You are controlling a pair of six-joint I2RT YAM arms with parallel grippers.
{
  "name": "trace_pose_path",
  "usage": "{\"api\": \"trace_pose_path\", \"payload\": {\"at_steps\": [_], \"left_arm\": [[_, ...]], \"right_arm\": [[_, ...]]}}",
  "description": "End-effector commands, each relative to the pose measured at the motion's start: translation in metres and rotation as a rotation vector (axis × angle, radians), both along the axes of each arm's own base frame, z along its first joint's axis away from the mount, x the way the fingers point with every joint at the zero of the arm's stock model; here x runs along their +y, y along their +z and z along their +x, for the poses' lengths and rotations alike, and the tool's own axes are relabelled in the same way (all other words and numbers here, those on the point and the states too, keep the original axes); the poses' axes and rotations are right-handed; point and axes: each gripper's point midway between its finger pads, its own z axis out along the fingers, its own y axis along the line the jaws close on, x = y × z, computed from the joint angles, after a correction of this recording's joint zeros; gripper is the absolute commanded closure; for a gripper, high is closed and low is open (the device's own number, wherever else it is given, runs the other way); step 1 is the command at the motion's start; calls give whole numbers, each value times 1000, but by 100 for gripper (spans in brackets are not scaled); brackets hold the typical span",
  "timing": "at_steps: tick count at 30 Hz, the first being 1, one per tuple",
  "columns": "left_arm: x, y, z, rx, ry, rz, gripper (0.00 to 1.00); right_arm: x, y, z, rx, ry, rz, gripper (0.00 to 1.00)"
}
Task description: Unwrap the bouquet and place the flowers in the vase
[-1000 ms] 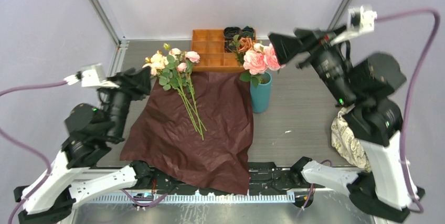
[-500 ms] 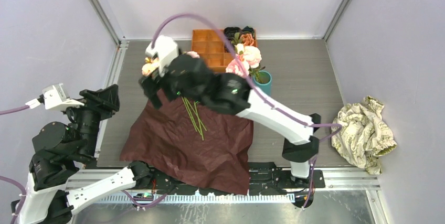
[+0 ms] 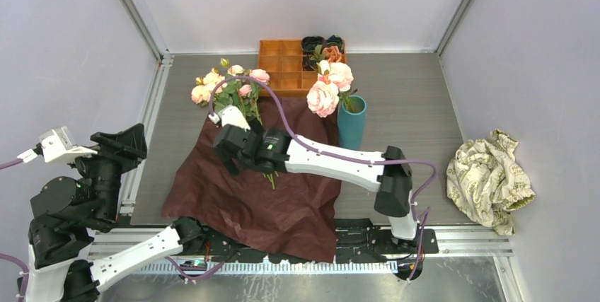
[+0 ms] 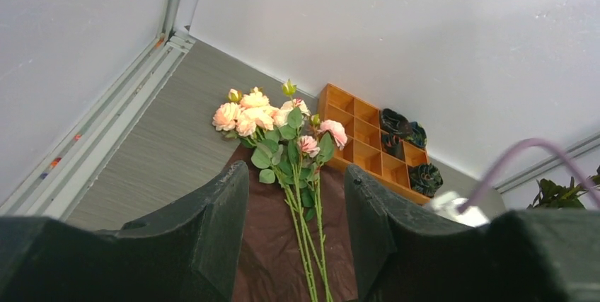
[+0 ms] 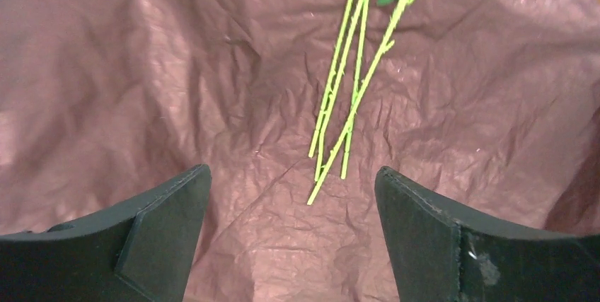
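The bouquet's dark maroon paper [image 3: 247, 196] lies spread flat on the table. Several loose flowers [image 3: 230, 86] rest on it, their heads at the back left and their stems [image 5: 354, 90] running toward me. Two pink roses [image 3: 329, 86] stand in the teal vase [image 3: 352, 125] at the paper's back right corner. My right gripper [image 3: 237, 157] hangs open low over the paper [image 5: 177, 68], the stem ends just ahead of its jaws. My left gripper [image 3: 131, 143] is open and empty, raised off the paper's left side. Its view looks at the flowers [image 4: 283, 114] between its jaws.
An orange compartment tray [image 3: 283, 58] with dark rosettes stands at the back, behind the flowers. A crumpled beige patterned cloth [image 3: 488, 182] lies at the right edge. My right arm stretches across the paper's middle. Walls and frame posts close in the table.
My right arm swung from the back right near the vase across to the left and came down over the paper by the stem ends. My left arm drew back to the left.
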Motion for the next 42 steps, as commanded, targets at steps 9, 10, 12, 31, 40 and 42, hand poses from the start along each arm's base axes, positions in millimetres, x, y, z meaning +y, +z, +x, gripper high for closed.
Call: {"api": "trace_pose_path", "payload": {"at_steps": [9, 10, 12, 31, 40, 42], "left_arm": [[-32, -2, 14, 40, -64, 47, 47], [-32, -3, 14, 40, -65, 47, 47], [-32, -4, 14, 37, -62, 45, 47], [-15, -11, 9, 31, -8, 54, 45], [-12, -16, 7, 54, -12, 66, 45], [-9, -17, 5, 56, -10, 64, 45]], "right_arm": [[15, -130, 66, 188, -262, -69, 30], [13, -131, 79, 201, -290, -54, 34], [11, -131, 100, 210, -326, -33, 38], [4, -130, 183, 176, -481, 57, 37], [-3, -144, 219, 191, -533, 108, 47], [-2, -151, 221, 213, -532, 113, 48]]}}
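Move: My open right hand hangs high over the stems: the leafy stretch of the pink rose's stem is about 22 cm ahead, 1 cm to the right and 20 cm below. The bare stem ends lie level with this hand, 5 cm to its right and 20 cm down. The peach rose heads are roughly 31 cm ahead and 15 cm left, and the teal vase about 12 cm ahead and 30 cm right. From my left hand that leafy stem is some 26 cm ahead, 21 cm right, far below. I drop my right hand steeply, about 18 cm, towards the paper, then sweep it forward some 20 cm low along the stems, lifting about 5 cm midway and sinking again over the leafy part. It turns about 30 degrees clockwise as the fingers narrow from nearly wide to half open around the pink rose's stem, not yet gripping. My left hand sways 3 cm right and partly back, sinking about 2 cm. ##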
